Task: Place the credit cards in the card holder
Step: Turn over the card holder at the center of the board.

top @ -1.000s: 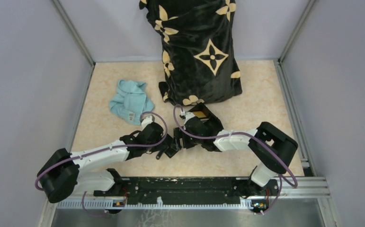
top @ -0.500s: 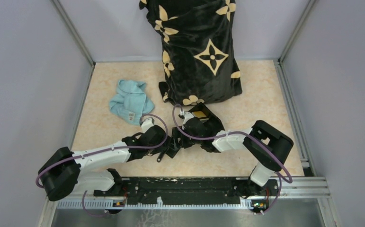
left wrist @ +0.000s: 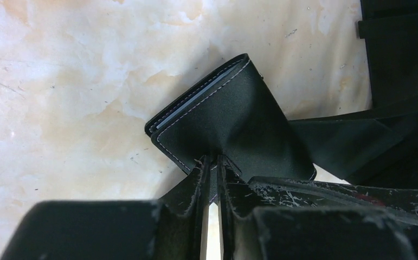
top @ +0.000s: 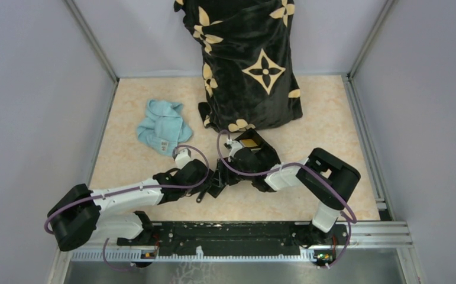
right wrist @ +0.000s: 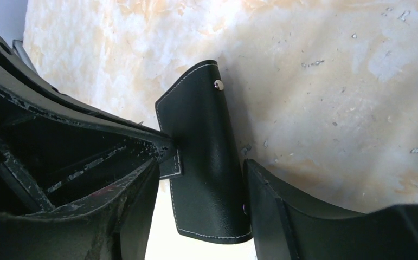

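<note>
The card holder (left wrist: 233, 119) is a small black stitched wallet held just above the marbled table between both grippers (top: 216, 179). My left gripper (left wrist: 213, 160) is shut on its near edge, fingers pinched on the leather. A thin pale card edge (left wrist: 190, 103) shows in its fold. In the right wrist view the card holder (right wrist: 206, 146) hangs upright with a snap stud near its top. My right gripper (right wrist: 204, 168) is open around it, one finger against its right side and a gap on the left. An orange-gold credit card (top: 249, 142) lies on a black box behind the right wrist.
A crumpled light blue cloth (top: 163, 127) lies at the back left. A tall black bag with cream flower patterns (top: 249, 65) stands at the back centre. Grey walls close in both sides. The black mounting rail (top: 237, 234) runs along the near edge.
The right arm's elbow has shifted left, and its jaws have narrowed around the card holder. The left gripper has moved slightly and keeps its pinch.
</note>
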`<state>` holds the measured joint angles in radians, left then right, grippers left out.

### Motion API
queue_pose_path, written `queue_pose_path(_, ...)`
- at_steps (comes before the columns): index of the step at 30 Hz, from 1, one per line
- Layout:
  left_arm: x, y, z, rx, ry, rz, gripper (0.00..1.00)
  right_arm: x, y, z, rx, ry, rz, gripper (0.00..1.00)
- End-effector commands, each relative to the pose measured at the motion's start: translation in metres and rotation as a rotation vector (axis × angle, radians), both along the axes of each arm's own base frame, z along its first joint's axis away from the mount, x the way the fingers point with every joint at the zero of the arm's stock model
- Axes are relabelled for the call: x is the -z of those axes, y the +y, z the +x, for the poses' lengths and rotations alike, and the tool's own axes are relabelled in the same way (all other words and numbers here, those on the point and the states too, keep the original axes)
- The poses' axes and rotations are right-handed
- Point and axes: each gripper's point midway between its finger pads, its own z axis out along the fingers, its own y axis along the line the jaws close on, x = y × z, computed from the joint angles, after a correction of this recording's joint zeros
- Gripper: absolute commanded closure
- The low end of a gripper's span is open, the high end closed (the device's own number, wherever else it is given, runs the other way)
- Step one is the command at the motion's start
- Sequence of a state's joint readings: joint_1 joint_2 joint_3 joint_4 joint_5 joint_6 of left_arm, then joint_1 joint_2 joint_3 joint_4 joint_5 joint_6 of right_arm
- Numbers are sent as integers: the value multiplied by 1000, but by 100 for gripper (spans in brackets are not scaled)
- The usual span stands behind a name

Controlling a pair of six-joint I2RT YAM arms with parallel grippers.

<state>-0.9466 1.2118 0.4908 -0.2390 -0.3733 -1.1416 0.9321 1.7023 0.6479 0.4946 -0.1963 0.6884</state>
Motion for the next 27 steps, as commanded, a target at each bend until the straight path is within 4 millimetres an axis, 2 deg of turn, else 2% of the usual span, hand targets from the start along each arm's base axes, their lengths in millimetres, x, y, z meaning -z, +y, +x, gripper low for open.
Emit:
queue_pose_path(1,51,42,-42,13,177,183,84,32,-14,-33,-50,134,-48,43)
queue_pose_path(8,57,42,-42,12,188,203,86,33,-7,-53,-96,147,-38,50)
queue_pose_path(11,57,39,-41,15,186,198,87,31,-5,-57,-102,148,-27,57)
queue_pose_path(19,51,30,-37,24,171,176,85,18,6,-53,-110,136,8,100)
queue_pose_path(24,30,26,-26,6,117,158,81,-1,6,-41,-90,72,-18,100)
queue_pose_path(27,4,23,-12,-14,47,150,78,-29,3,-25,-60,-18,-63,100)
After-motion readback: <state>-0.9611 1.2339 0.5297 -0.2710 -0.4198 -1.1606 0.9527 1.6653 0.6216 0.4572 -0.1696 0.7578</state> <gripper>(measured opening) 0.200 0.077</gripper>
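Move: The card holder lies under both hands: its middle is about 2 cm to the left, 1 cm ahead and 1 cm below the right hand, whose open fingers straddle its right-hand corner. The black tray stands roughly 9 cm ahead and 14 cm to the right of that hand, some 2 cm lower. From the left hand, the card holder's middle is about 2 cm ahead, 2 cm right and 1 cm below. Drawing back about 1 cm and then dipping 1 cm over the holder's right-hand corner, the right hand shuts its wide-open fingers on the spine side and pinches it, then begins to rise by nearly 1 cm. The left hand stays almost in place with nearly shut fingertips still on the holder. ##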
